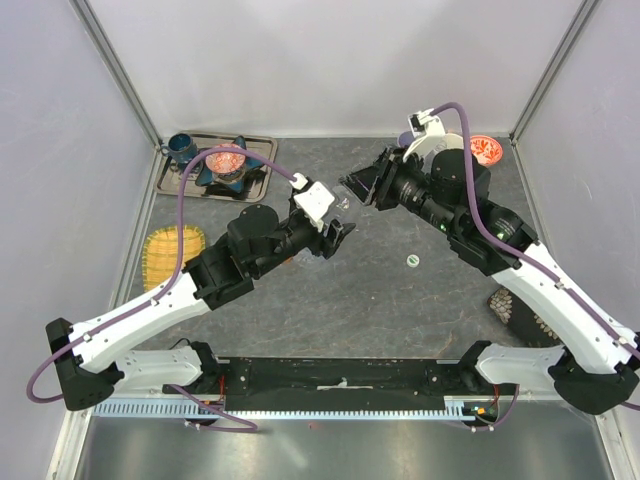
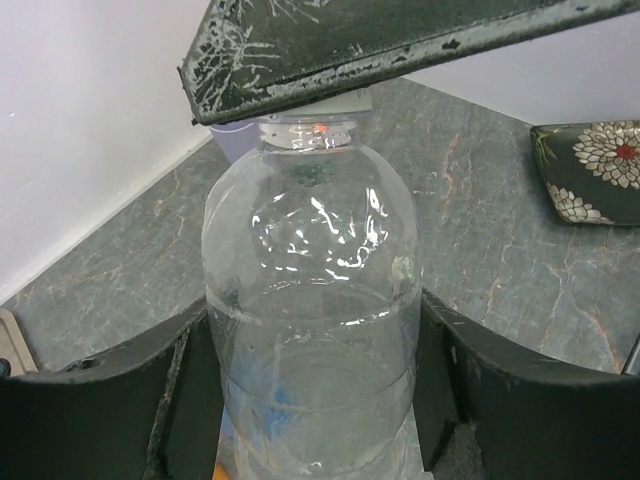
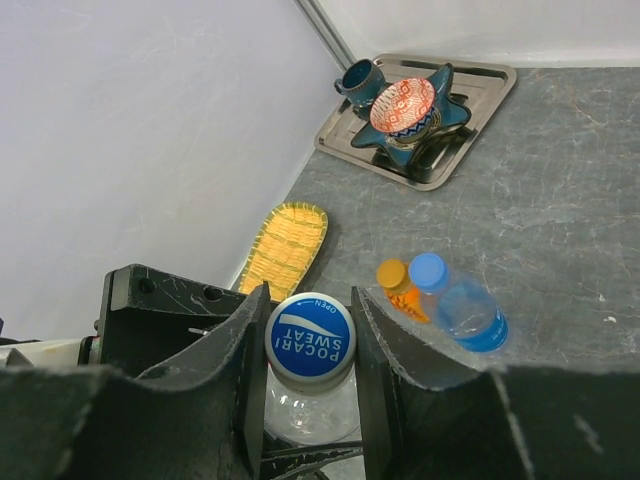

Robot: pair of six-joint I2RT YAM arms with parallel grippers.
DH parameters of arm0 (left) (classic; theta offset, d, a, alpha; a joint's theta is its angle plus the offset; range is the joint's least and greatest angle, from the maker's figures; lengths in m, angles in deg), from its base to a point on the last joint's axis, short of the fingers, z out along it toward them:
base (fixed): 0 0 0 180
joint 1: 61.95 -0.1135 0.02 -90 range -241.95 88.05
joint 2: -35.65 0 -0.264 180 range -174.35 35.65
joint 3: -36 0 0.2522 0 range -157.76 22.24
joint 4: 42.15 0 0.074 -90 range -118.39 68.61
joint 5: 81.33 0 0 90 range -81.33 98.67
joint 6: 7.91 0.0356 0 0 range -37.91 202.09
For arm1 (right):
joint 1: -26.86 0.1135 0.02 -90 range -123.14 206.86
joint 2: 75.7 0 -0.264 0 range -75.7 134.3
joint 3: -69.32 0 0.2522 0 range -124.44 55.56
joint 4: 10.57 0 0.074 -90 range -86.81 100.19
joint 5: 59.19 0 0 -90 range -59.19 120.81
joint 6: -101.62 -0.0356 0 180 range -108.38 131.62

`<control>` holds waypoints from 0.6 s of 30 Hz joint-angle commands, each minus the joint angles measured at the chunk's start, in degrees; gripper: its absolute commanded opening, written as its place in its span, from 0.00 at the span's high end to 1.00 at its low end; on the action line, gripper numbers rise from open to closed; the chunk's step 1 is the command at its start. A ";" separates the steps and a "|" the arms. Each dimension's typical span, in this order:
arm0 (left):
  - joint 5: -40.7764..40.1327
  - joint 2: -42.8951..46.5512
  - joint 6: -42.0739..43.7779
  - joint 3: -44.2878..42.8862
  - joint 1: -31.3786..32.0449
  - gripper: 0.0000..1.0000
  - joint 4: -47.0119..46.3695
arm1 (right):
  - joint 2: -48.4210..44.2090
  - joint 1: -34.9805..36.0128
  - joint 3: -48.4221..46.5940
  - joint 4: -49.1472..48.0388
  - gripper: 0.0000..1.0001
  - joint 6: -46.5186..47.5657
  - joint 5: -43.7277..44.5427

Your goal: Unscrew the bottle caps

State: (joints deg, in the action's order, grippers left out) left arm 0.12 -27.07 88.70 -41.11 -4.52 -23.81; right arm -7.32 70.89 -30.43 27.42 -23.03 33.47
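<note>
A clear bottle point(image 2: 310, 300) stands upright between my left gripper's point(image 2: 315, 340) fingers, which press on its lower body. In the top view the bottle point(image 1: 345, 207) is held above mid-table between my left gripper point(image 1: 335, 238) and my right gripper point(image 1: 358, 187). In the right wrist view my right gripper point(image 3: 310, 340) is shut on the bottle's blue cap point(image 3: 310, 338), a finger touching each side. An orange bottle point(image 3: 400, 287) and a blue-tinted bottle point(image 3: 465, 310), both capped, lie together on the table below. The second clear bottle is out of view.
A metal tray point(image 1: 175, 185) at the back left holds a blue cup point(image 1: 182, 147) and a patterned bowl point(image 1: 226, 161). A yellow woven mat point(image 1: 170, 255) lies at the left. A small white ring point(image 1: 411, 261) lies mid-table. A red bowl point(image 1: 485, 150) is at the back right.
</note>
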 commanded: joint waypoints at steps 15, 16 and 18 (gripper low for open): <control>66.70 1.73 -19.69 -2.57 -10.13 0.71 -10.89 | -12.74 -0.09 6.19 -17.28 1.00 16.62 -22.41; 73.01 1.03 -24.49 -2.57 -12.06 0.71 -12.65 | -13.09 -0.09 6.19 -18.24 1.00 16.81 -27.22; 80.84 -1.17 -32.66 -2.30 -14.09 0.70 -20.02 | -13.80 -0.09 5.49 -18.69 1.00 17.34 -35.21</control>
State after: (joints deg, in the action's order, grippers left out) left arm 52.22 -25.91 73.25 -41.79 -15.67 -32.14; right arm -19.32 71.61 -24.14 18.17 -10.37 12.12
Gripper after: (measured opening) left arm 0.684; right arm 0.408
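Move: Between the right fingertips, at about no distance, sits the blue-topped cap. From the left hand, already round the clear bottle's body, that cap is about 8 cm above, 3 cm ahead and 5 cm to the right. The blue bottle stands roughly 9 cm ahead of the left hand, 3 cm left and 27 cm below; the orange bottle about 6 cm ahead, 12 cm left and 29 cm below. Twisting against each other, the hands draw back together about 9 cm and rise some 5 cm, slowly at first, then faster. The left keeps its grip on the bottle's body and turns it about 40 degrees clockwise, while the right, still pinching the cap, swings some 20 degrees counter-clockwise and tips its fingers up by about as much. ##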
